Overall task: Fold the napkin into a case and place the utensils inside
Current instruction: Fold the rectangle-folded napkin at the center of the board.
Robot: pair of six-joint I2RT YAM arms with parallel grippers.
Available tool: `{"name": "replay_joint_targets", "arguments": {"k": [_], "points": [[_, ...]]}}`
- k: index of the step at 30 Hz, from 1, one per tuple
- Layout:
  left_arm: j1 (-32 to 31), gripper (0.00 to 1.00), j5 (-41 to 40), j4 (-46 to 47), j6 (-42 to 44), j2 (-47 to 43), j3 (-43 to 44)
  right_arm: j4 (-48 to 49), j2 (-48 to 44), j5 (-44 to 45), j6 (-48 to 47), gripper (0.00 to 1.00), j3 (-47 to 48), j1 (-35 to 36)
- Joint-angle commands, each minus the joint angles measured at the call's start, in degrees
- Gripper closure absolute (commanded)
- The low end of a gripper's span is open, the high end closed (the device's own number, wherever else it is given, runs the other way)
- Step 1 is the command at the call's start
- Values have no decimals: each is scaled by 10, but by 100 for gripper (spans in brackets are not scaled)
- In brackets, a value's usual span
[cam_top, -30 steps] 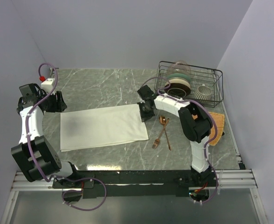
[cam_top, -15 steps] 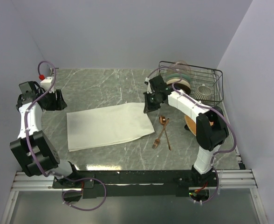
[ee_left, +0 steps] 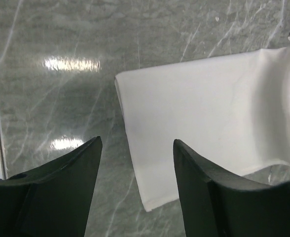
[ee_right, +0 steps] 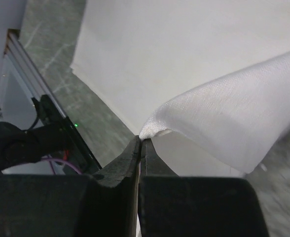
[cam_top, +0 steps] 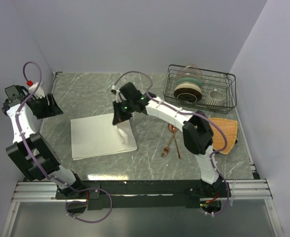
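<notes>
The cream napkin (cam_top: 96,139) lies flat on the marble, left of centre. Its right part is lifted and drawn back over itself, and no case is in view. My right gripper (cam_top: 119,117) is shut on a corner of that raised flap. In the right wrist view the corner of the napkin (ee_right: 219,106) sits pinched at the tips of the gripper (ee_right: 141,143). My left gripper (cam_top: 50,106) hovers open at the far left, off the cloth. Its wrist view looks down on the napkin (ee_left: 204,103) past the open gripper (ee_left: 136,144). The copper utensils, a fork (cam_top: 166,149) and a spoon (cam_top: 172,128), lie crossed to the right.
A black wire dish rack (cam_top: 229,84) holding plates and a cup stands at the back right. An orange woven mat (cam_top: 228,129) lies by the right wall, partly behind my right arm. Walls close in the left, back and right sides.
My right gripper has carried the napkin's right corner far to the left, doubling the cloth over itself. My left arm has drawn back toward the left wall.
</notes>
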Motion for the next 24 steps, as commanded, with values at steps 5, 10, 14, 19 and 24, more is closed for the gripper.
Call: {"name": "replay_joint_targets", "arguments": {"k": [5, 10, 14, 19, 24], "points": [[31, 34, 18, -63, 30, -46, -5, 58, 125, -51, 52, 100, 164, 63], [41, 34, 14, -70, 42, -66, -20, 106, 173, -52, 87, 100, 209, 87], [47, 34, 10, -77, 49, -68, -18, 137, 192, -37, 107, 100, 220, 99], [50, 34, 8, -73, 53, -68, -25, 165, 222, 6, 111, 100, 259, 100], [50, 34, 12, -71, 43, -54, -18, 189, 234, 57, 103, 100, 262, 100]]}}
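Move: The right hand, already shut on the napkin's lifted right edge, is taking it to the napkin's left edge, whose middle lies about 23 cm to its left, 2 cm back and 13 cm below. The napkin's near right corner is some 9 cm to this hand's right and 7 cm back. The crossed spoon and fork lie roughly 27 cm right and 2 cm back. From the left hand, that left edge is about 6 cm back, 3 cm right and 16 cm below. Leftwards, quickly at first and then slowing, the right hand carries the pinched edge about 15 cm over the napkin towards its left edge, sinking only slightly, bowing back a few centimetres on the way before coming partly forward again. Its wrist rolls a little and the fingers keep their hold; the left hand, open and empty, draws back about 4 cm. ##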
